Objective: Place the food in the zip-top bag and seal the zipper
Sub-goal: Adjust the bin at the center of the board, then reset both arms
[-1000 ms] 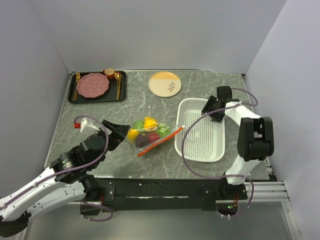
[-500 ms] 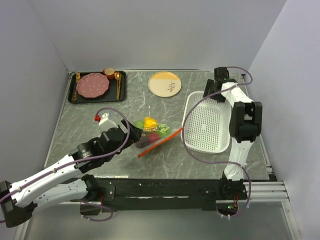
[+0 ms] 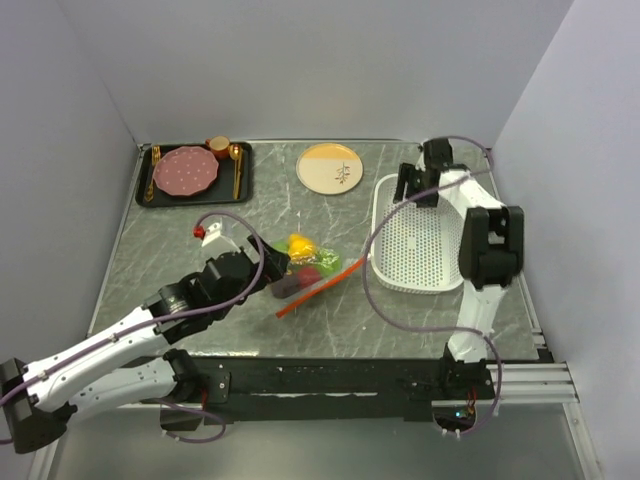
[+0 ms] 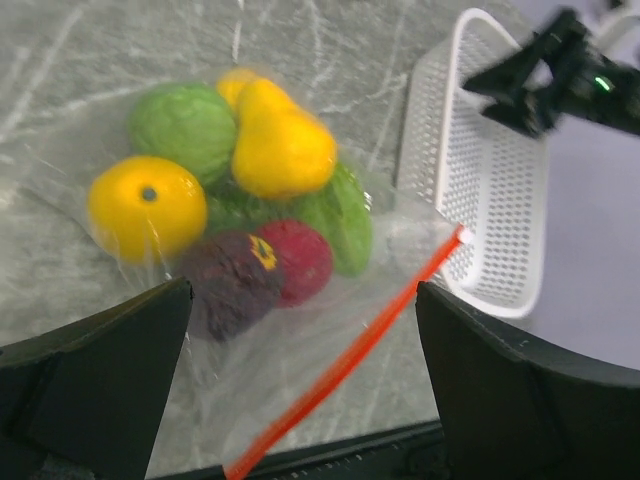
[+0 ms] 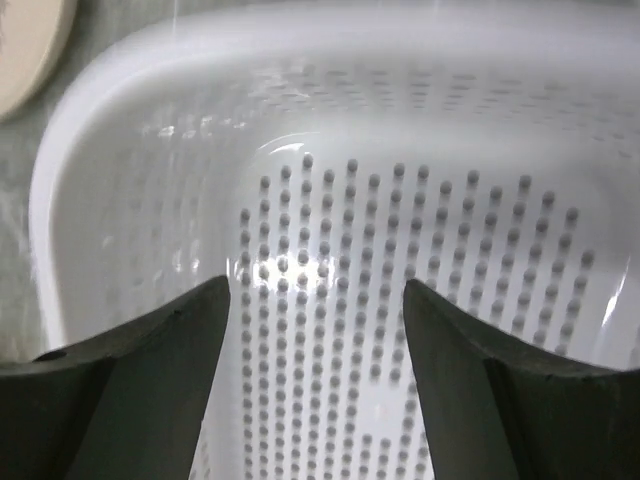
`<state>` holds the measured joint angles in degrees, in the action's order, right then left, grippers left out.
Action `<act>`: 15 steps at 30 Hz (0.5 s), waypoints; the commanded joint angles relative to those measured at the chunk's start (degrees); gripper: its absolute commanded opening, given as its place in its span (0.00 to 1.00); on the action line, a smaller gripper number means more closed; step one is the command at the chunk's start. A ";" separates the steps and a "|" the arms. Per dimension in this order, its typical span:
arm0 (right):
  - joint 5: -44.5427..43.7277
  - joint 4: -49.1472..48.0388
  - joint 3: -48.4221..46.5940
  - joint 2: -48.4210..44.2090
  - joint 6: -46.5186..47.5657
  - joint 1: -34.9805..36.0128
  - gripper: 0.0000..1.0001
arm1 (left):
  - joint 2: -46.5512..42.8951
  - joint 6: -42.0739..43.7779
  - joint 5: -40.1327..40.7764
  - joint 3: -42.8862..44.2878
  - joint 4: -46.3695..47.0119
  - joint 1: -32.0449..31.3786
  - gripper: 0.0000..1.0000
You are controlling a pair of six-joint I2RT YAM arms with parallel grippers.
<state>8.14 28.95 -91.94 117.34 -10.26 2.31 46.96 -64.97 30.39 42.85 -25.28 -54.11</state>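
The clear zip-top bag point(image 3: 300, 272) lies mid-table with the food point(image 4: 280, 145) inside it: yellow pieces, green pieces, a red ball point(image 4: 303, 258) and a dark maroon ball point(image 4: 228, 283). The orange-red zipper point(image 4: 350, 360) runs diagonally along the bag's near-right edge, with its whitish slider point(image 4: 462, 235) at the end nearest the basket. My left gripper point(image 3: 272, 268) is open just left of the bag; in the left wrist view its jaws point(image 4: 300, 335) straddle the bag's lower part without touching it. My right gripper point(image 5: 315, 300) is open over the white basket's floor, with nothing between its fingers.
The white perforated basket point(image 3: 440, 280) sits right of the bag, close to the slider. A black tray point(image 3: 243, 190) holding a pink plate, a cup and gold cutlery stands at the back left. A cream and orange plate point(image 3: 329, 167) lies at the back middle.
My left gripper has moved in toward the bag and opened wider. My right gripper has moved to the basket's far end, and the basket has shifted right and turned a little.
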 commanded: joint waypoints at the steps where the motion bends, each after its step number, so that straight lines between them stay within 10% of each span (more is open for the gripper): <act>1: -4.43 -19.87 18.51 -22.82 -3.97 0.68 0.77 | 4.96 9.41 4.14 4.69 1.64 2.24 0.99; 15: -37.21 -58.47 65.74 -51.57 2.44 10.78 0.79 | 14.21 39.90 -0.16 3.04 26.99 24.84 0.99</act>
<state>-13.63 -14.04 -32.58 72.64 -12.14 8.75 62.33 -37.01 30.26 48.58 -12.19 -30.48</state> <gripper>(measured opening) 0.786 0.994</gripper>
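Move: Just inside the bin's far end, the right hand has the bin's middle about 10 cm back, 2 cm to its right and some 4 cm below. The round plate lies roughly 12 cm farther out and 22 cm to its left; the food bag is 18 cm back and 30 cm left. From the left hand, the bin is 15 cm ahead and 38 cm right, the bag 6 cm ahead, 5 cm right and 18 cm below. Drawing back from the bin's far end, the right hand travels about 12 cm towards the base and a little right, arching up nearly 9 cm and then sinking halfway again over the bin's middle; its fingers tip up some 30 degrees and stay open. Meanwhile the open left hand swings level 12 cm forward and 8 cm left, away from the bag, its left side rolling upward. ##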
